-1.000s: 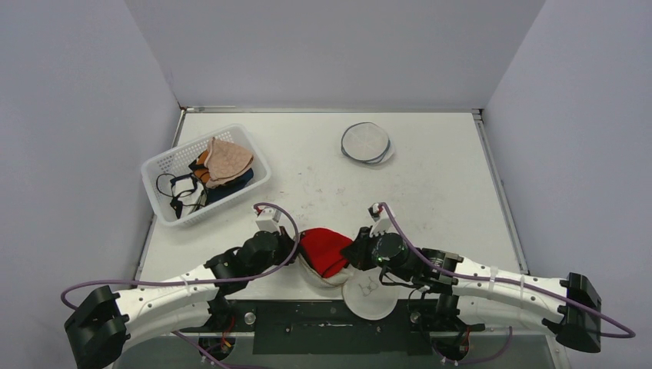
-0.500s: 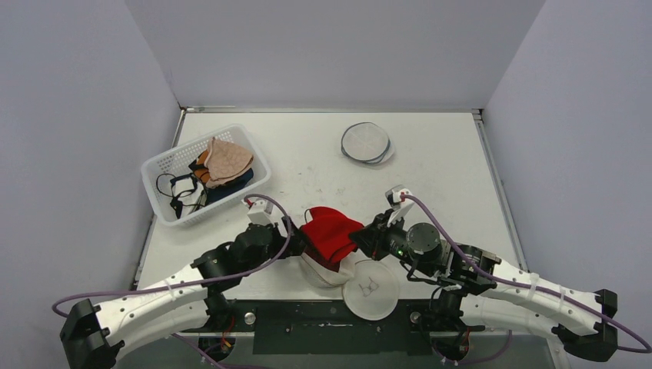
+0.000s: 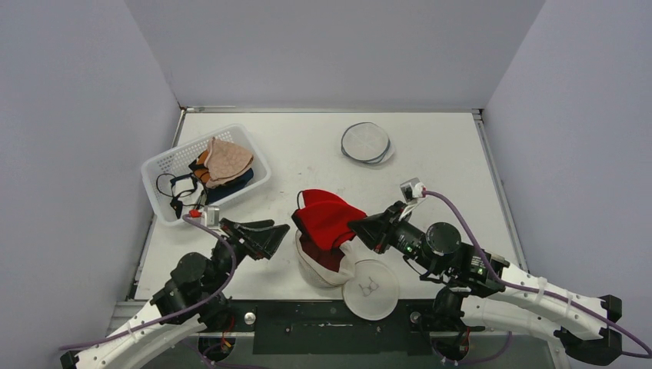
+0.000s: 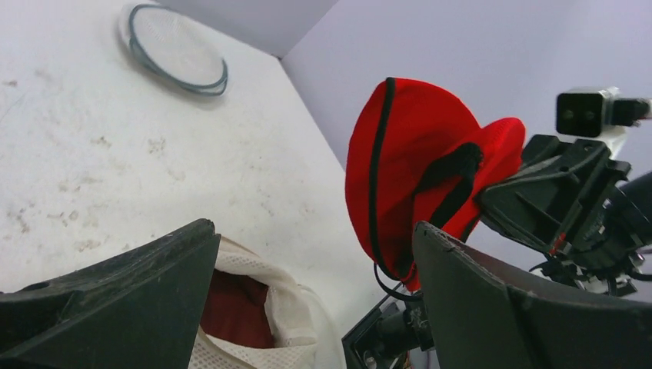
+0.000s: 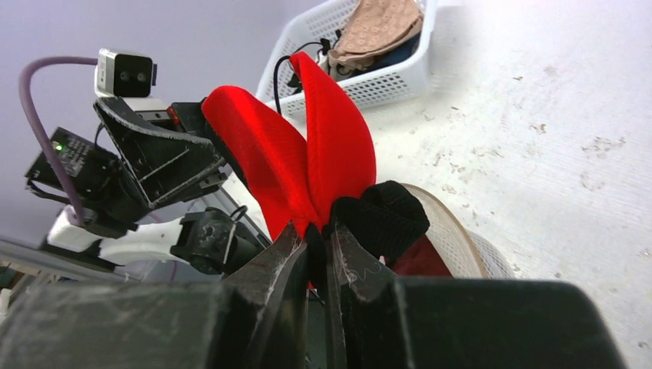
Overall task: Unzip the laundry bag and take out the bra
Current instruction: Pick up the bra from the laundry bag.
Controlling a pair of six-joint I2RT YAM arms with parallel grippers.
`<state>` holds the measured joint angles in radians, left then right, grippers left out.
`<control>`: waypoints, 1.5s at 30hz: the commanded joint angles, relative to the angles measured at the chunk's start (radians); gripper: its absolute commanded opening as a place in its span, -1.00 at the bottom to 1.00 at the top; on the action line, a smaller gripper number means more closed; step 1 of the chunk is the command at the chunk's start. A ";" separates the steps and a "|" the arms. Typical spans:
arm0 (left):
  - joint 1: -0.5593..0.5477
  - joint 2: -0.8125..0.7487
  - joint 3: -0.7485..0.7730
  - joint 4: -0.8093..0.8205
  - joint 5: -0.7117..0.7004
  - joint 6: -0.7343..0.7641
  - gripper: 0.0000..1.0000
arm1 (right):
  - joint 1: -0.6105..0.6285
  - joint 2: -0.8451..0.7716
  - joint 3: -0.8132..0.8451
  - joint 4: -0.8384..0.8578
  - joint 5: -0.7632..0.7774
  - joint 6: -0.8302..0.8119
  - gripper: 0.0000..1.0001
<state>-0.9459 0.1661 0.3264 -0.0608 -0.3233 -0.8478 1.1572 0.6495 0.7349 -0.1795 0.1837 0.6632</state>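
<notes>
The red bra (image 3: 327, 217) with black trim hangs lifted above the white mesh laundry bag (image 3: 319, 269), whose mouth gapes. My right gripper (image 3: 360, 228) is shut on the bra's black edge; in the right wrist view the bra (image 5: 307, 154) rises from between the jaws of the right gripper (image 5: 319, 246). Left of the bag, my left gripper (image 3: 275, 240) stands wide open, holding nothing. In the left wrist view the bra (image 4: 415, 161) hangs beyond the open left gripper (image 4: 311, 231), and dark red cloth shows inside the laundry bag (image 4: 269, 327).
A white basket (image 3: 158, 171) with several garments sits at the left, also in the right wrist view as the basket (image 5: 384, 84). A round mesh disc (image 3: 367, 143) lies far back. The bag's round flap (image 3: 371, 290) rests at the near table edge.
The left gripper opened, let go and drew back to the left. The right gripper carried the red bra up and away from the bag.
</notes>
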 commanded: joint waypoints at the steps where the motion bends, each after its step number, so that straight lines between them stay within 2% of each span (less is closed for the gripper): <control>1: 0.005 -0.044 -0.015 0.263 0.157 0.210 0.92 | -0.007 -0.010 -0.001 0.134 -0.063 0.003 -0.89; 5: 0.006 0.066 0.106 0.253 0.346 0.281 0.92 | -0.008 -0.015 -0.005 0.203 -0.123 0.009 -0.89; 9: 0.008 0.179 0.162 0.315 0.488 0.267 0.92 | -0.011 -0.004 0.003 0.246 -0.174 0.018 -0.89; 16: 0.022 0.234 0.148 0.475 0.570 0.228 0.92 | -0.017 -0.007 0.008 0.287 -0.243 0.050 -0.89; 26: 0.039 0.306 0.166 0.519 0.643 0.199 0.93 | -0.022 0.019 -0.014 0.353 -0.290 0.083 -0.89; 28: 0.041 0.328 0.165 0.538 0.661 0.192 0.99 | -0.025 0.028 -0.013 0.361 -0.294 0.087 -0.89; 30: 0.042 0.338 0.164 0.556 0.676 0.187 0.75 | -0.027 0.037 -0.014 0.361 -0.297 0.088 -0.89; 34: 0.045 0.341 0.170 0.555 0.679 0.187 -0.08 | -0.030 0.048 -0.011 0.347 -0.290 0.086 -0.89; 38: 0.051 0.318 0.176 0.515 0.625 0.195 -0.85 | -0.030 0.052 0.001 0.307 -0.273 0.076 -0.86; 39: 0.053 0.311 0.180 0.496 0.602 0.200 -1.00 | -0.029 0.052 0.008 0.290 -0.271 0.069 -0.77; 40: 0.054 0.303 0.185 0.477 0.578 0.203 -1.00 | -0.030 0.054 0.017 0.270 -0.270 0.062 -0.64; 41: 0.055 0.295 0.190 0.456 0.549 0.211 -1.00 | -0.029 0.055 0.030 0.238 -0.270 0.050 -0.43; 43: 0.056 0.279 0.202 0.412 0.488 0.217 -1.00 | -0.030 0.057 0.056 0.192 -0.269 0.029 0.18; 45: 0.056 0.268 0.221 0.365 0.420 0.230 -1.00 | -0.030 0.058 0.087 0.106 -0.260 0.008 0.53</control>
<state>-0.8963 0.4618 0.4641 0.3599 0.2371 -0.6495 1.1328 0.7036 0.7380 0.0338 -0.0929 0.7242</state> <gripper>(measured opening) 0.045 0.635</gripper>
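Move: The bra hangs bunched from the right gripper; its middle lies about 6 cm left and 3 cm ahead of the right hand, roughly at its height. From the open, empty left hand it is about 13 cm to the right and 2 cm ahead, about level. The laundry bag stands some 20 cm below, roughly 14 cm right of the left hand and neither ahead nor back. The bag's round lid lies flat about 9 cm back and 8 cm right of the right hand, some 27 cm down. Rising about 9 cm while drawing back and to the right, the left hand swings clockwise and tips its fingers up some 25 degrees to meet the bra, then shuts on its black band. The right hand carries the bra up, back and a little left, rolling and turning counter-clockwise about 15 degrees, sinks slightly, and only after the left grip closes opens to let go. ##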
